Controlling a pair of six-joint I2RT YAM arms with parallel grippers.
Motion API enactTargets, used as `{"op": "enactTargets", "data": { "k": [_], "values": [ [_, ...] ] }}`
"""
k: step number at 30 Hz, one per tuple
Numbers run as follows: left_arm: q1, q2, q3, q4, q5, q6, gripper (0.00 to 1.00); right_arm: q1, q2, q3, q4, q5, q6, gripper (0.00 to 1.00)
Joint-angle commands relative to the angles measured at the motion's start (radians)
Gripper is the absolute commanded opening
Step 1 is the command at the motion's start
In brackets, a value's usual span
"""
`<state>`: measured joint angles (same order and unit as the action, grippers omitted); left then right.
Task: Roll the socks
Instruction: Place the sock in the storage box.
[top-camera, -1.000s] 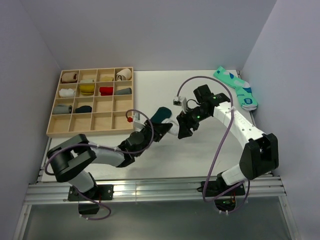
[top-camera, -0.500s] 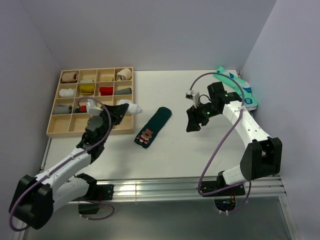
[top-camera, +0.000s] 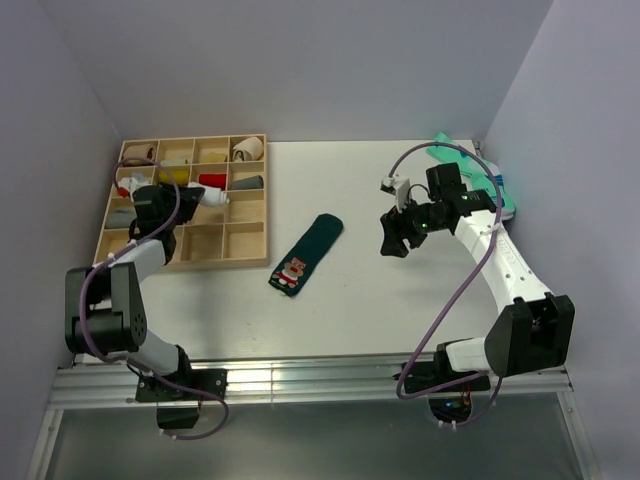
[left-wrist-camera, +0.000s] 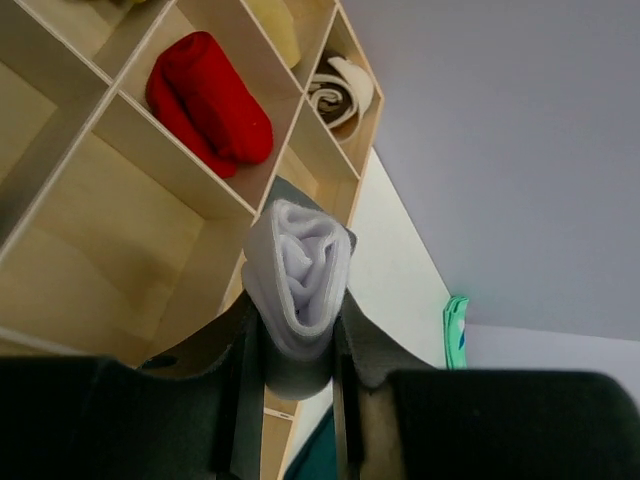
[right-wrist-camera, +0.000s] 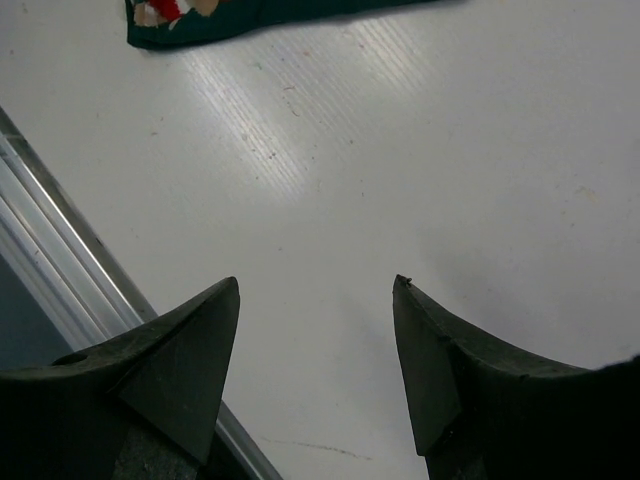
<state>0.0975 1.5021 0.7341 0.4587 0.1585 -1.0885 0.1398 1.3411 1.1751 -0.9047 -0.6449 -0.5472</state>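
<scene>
A rolled white sock (left-wrist-camera: 298, 265) is pinched between the fingers of my left gripper (left-wrist-camera: 297, 305), which is shut on it. In the top view the left gripper (top-camera: 208, 197) hangs over the middle cells of the wooden tray (top-camera: 180, 266). The dark green sock (top-camera: 307, 252) lies flat and unrolled on the table, its red-and-white figure at the near end. My right gripper (top-camera: 392, 236) hovers to the right of that sock, apart from it. In the right wrist view the right gripper (right-wrist-camera: 318, 285) stands open and empty, with the green sock's cuff (right-wrist-camera: 230, 18) at the top edge.
Several tray cells hold rolled socks: a red one (left-wrist-camera: 210, 100), a beige one (left-wrist-camera: 340, 85), also yellow, white and grey. A mint-green pair (top-camera: 441, 146) lies at the far right corner, partly behind the right arm. Walls close in on both sides.
My left arm has swung left from the table's middle to the tray, carrying the rolled white sock. The right gripper has drawn back to the right, away from the green sock.
</scene>
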Motion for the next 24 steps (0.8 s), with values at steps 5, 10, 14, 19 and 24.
{"op": "enactTargets", "data": {
  "k": [5, 10, 14, 19, 24],
  "values": [
    [0.033, 0.133, 0.123, 0.021, 0.073, 0.047, 0.0, -0.028, -0.053, -0.022, 0.021, 0.024, -0.045, 0.7],
    [0.041, 0.248, 0.146, 0.023, 0.093, 0.041, 0.0, -0.037, -0.06, -0.04, 0.013, 0.027, -0.066, 0.7],
    [0.042, 0.322, 0.145, 0.028, 0.107, 0.03, 0.0, -0.043, -0.054, -0.04, 0.004, 0.022, -0.077, 0.7],
    [0.042, 0.352, 0.14, 0.005, 0.087, 0.006, 0.0, -0.043, -0.059, -0.048, -0.003, 0.01, -0.086, 0.7],
    [0.044, 0.369, 0.177, -0.099, 0.035, 0.024, 0.0, -0.043, -0.056, -0.054, -0.005, 0.007, -0.088, 0.7]
  ]
}}
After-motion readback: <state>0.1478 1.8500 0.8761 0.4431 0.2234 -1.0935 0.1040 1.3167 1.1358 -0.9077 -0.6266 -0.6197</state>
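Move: The left hand already holds the rolled white sock above the storage box; the empty compartment it is bound for is about 3 cm ahead, 1 cm left and some 12 cm below. In the row beyond lie the red sock, 11 cm ahead and in line with the hand, and the gray roll, 11 cm ahead and 11 cm right; the dark sock is 1 cm ahead and 11 cm left. From the idle right hand the compartment is about 20 cm ahead, 50 cm left and 14 cm below. The left hand, fingers still shut on the rolled white sock, lowers it about 10 cm into the empty compartment just behind the red sock, going forward some 3 cm as it comes down and then sinking almost straight. The fingers tip about 10 degrees further downward on the way, the descent eases off to nearly nothing at the end, and the grip is kept. ##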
